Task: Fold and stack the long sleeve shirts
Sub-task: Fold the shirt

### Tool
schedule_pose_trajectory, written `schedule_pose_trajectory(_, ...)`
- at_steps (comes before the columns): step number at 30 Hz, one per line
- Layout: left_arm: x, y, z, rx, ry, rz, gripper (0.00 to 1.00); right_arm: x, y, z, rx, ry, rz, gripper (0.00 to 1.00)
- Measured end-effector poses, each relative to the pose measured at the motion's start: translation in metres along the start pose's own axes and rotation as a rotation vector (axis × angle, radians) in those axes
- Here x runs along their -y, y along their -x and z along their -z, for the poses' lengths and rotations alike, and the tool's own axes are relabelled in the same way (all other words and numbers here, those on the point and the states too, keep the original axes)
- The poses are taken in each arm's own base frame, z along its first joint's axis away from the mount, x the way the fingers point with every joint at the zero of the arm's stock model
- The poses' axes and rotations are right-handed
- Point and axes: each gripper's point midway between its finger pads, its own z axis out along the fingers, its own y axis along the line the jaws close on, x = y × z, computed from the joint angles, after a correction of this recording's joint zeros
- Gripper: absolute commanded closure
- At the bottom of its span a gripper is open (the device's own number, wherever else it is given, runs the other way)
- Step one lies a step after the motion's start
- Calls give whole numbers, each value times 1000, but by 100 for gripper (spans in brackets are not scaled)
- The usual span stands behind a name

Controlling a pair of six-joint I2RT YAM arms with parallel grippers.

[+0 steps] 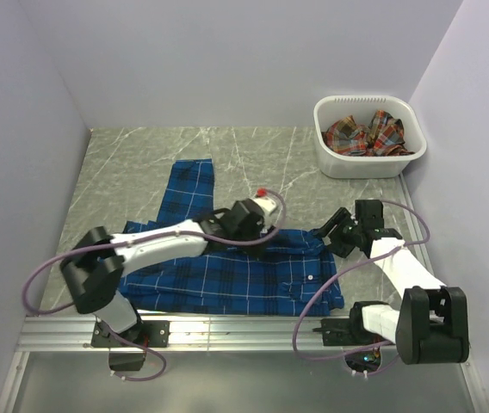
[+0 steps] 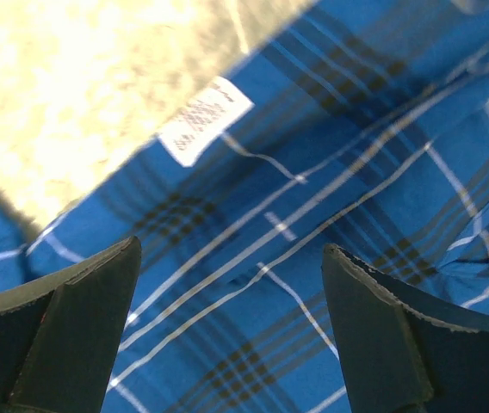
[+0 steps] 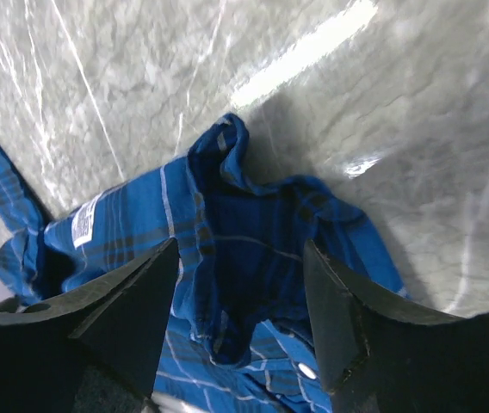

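Note:
A royal blue plaid long sleeve shirt (image 1: 227, 275) lies spread across the table near the front, one sleeve (image 1: 191, 189) stretched toward the back. My left gripper (image 1: 266, 232) hovers over the shirt's upper edge, jaws open, with flat plaid cloth (image 2: 253, 292) and a white label (image 2: 206, 120) beneath it. At the shirt's right end my right gripper (image 1: 324, 234) stands open above the bunched cloth (image 3: 244, 249), nothing between its fingers. The red-orange plaid shirt (image 1: 365, 133) lies crumpled in the basket.
The white plastic basket (image 1: 339, 163) stands at the back right corner. Grey marbled tabletop (image 1: 141, 163) surrounds the shirt. Lilac walls close in the left, back and right sides. A metal rail (image 1: 227, 331) runs along the front edge.

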Motion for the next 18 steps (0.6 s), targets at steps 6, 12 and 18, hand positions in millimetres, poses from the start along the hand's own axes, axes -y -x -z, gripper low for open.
schedule_pose_trajectory(6, 18, -21, -24, -57, 19, -148, 11, 3, 2, -4, -12, 13, -29, 34)
schedule_pose_trajectory(12, 23, -28, -37, -69, 44, -212, 36, 3, 1, -9, -26, 20, -35, 36)
schedule_pose_trajectory(18, 19, -32, -44, -78, 78, -221, 70, 11, -10, -17, -73, 10, -58, 36)
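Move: Below the left hand, about 7 cm down, 2 cm to its right and 1 cm back, lies the shirt's folded ridge. The white tag is about 3 cm ahead and 1 cm right of that hand, and the long sleeve lies some 12 cm ahead and 19 cm left. The shirt's bunched corner, level ahead and 12 cm right of the left hand, is roughly 3 cm under the right fingers; the button patch sits some 12 cm back and 6 cm left of the right hand. Sinking about 5 cm and easing some 2 cm right, the left hand comes down onto the folded ridge just behind the tag, its left side rolling up about 10 degrees. Late in the descent its wide-open fingers swing more than halfway shut around the ridge. The right hand, half open throughout, lowers about 2 cm over the bunched corner. ##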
